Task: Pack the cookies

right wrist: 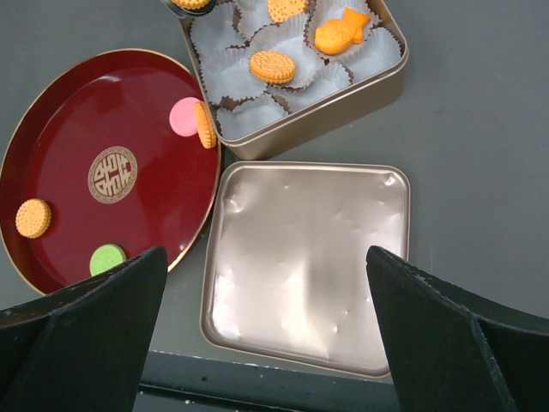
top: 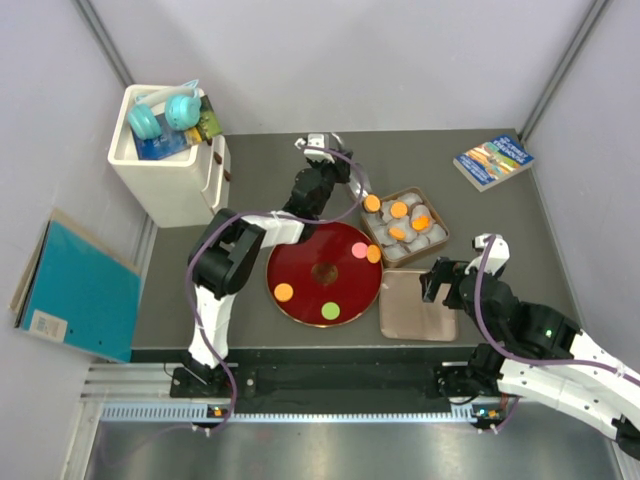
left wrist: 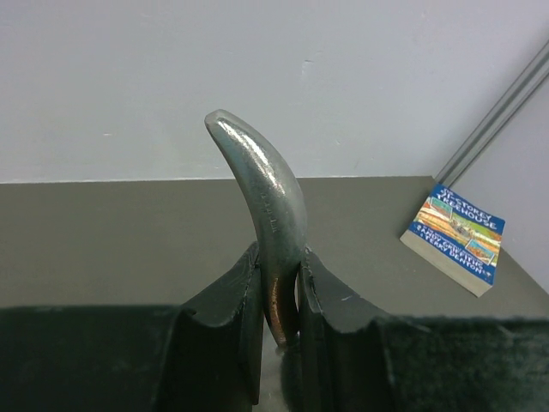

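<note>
My left gripper (top: 323,155) is shut on a metal scoop (left wrist: 268,206), whose tip holds an orange cookie (top: 372,203) at the far left corner of the gold tin (top: 441,236). The tin holds white paper cups, with orange cookies (right wrist: 273,66) and a fish-shaped one (right wrist: 340,33) in some of them. The red plate (top: 310,250) carries an orange cookie (top: 284,292), a green one (top: 330,311), a pink one (top: 359,250) and an orange one (top: 374,254) leaning on its rim. My right gripper (right wrist: 274,343) is open and empty above the tin's lid (right wrist: 309,257).
A white bin (top: 175,175) with blue headphones stands at the back left. A book (top: 493,160) lies at the back right, and also shows in the left wrist view (left wrist: 455,236). A blue folder (top: 80,290) lies off the table's left side.
</note>
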`<state>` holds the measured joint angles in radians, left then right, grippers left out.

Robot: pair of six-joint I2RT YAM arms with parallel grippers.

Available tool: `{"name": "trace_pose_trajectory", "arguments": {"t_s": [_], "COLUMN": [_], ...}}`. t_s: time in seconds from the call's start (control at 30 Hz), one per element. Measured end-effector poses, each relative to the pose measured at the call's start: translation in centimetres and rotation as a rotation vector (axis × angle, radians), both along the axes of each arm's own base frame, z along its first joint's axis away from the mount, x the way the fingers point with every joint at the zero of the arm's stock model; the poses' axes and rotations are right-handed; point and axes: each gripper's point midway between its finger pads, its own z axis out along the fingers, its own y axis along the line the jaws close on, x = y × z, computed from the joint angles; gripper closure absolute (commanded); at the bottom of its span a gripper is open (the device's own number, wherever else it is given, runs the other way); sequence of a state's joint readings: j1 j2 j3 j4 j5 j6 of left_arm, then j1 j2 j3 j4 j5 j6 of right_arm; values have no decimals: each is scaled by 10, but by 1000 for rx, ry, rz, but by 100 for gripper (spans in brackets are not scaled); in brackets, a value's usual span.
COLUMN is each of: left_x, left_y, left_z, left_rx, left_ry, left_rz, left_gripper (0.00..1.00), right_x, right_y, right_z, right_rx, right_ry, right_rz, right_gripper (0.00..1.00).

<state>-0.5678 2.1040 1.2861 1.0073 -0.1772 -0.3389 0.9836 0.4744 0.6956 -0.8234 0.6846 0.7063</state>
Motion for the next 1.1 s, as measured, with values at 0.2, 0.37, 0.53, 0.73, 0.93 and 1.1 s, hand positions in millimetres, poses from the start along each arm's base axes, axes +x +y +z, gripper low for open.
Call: {"name": "trace_pose_trajectory", "arguments": {"t_s": [0.2,0.37,0.53,0.73,0.93,1.1], "left_x": [0,1,1,-4,-32,-73], "left_y": [-2,2,12,33,56,86], "left_z": [0,0,2,21,83,138], "left_rx": [24,22,16,-7,-71,-110], "left_ry": [-5,-5,-1,-17,-72,-100], "left_rz": [7,31,71,118,136,162], "left_gripper": [100,100,100,100,100,100], "right_x": [0,0,0,0,0,1], "right_y": [0,0,0,0,0,1], "right_z": [0,0,0,0,0,1], "right_rx": [0,0,0,0,1,2], "right_ry": [0,0,0,0,0,-6], "right_rz": [0,0,0,0,0,3], "right_gripper": [1,1,1,1,1,1]}}
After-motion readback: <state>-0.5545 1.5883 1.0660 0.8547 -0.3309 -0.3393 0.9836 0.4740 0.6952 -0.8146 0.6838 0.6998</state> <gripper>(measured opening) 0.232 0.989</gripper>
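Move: The scoop in the left gripper already has its blade tip, carrying an orange and a black cookie, at the left far corner of the tin. The empty cups there lie about 9 cm back, 10 cm right and 15 cm below the gripper; the tin's middle is some 12 cm back and 18 cm right, the round tray's middle some 22 cm back and 3 cm left. From the right gripper those cups are about 19 cm ahead and 13 cm left. Hold the left gripper almost still at the tin's far left corner while the cookies leave the scoop, then ease it left nearly level. From there sweep it up about 14 cm, some 9 cm left in all and 7 cm back, away from the tin, turning it roughly 10 degrees counter-clockwise and keeping the grip on the scoop handle. ##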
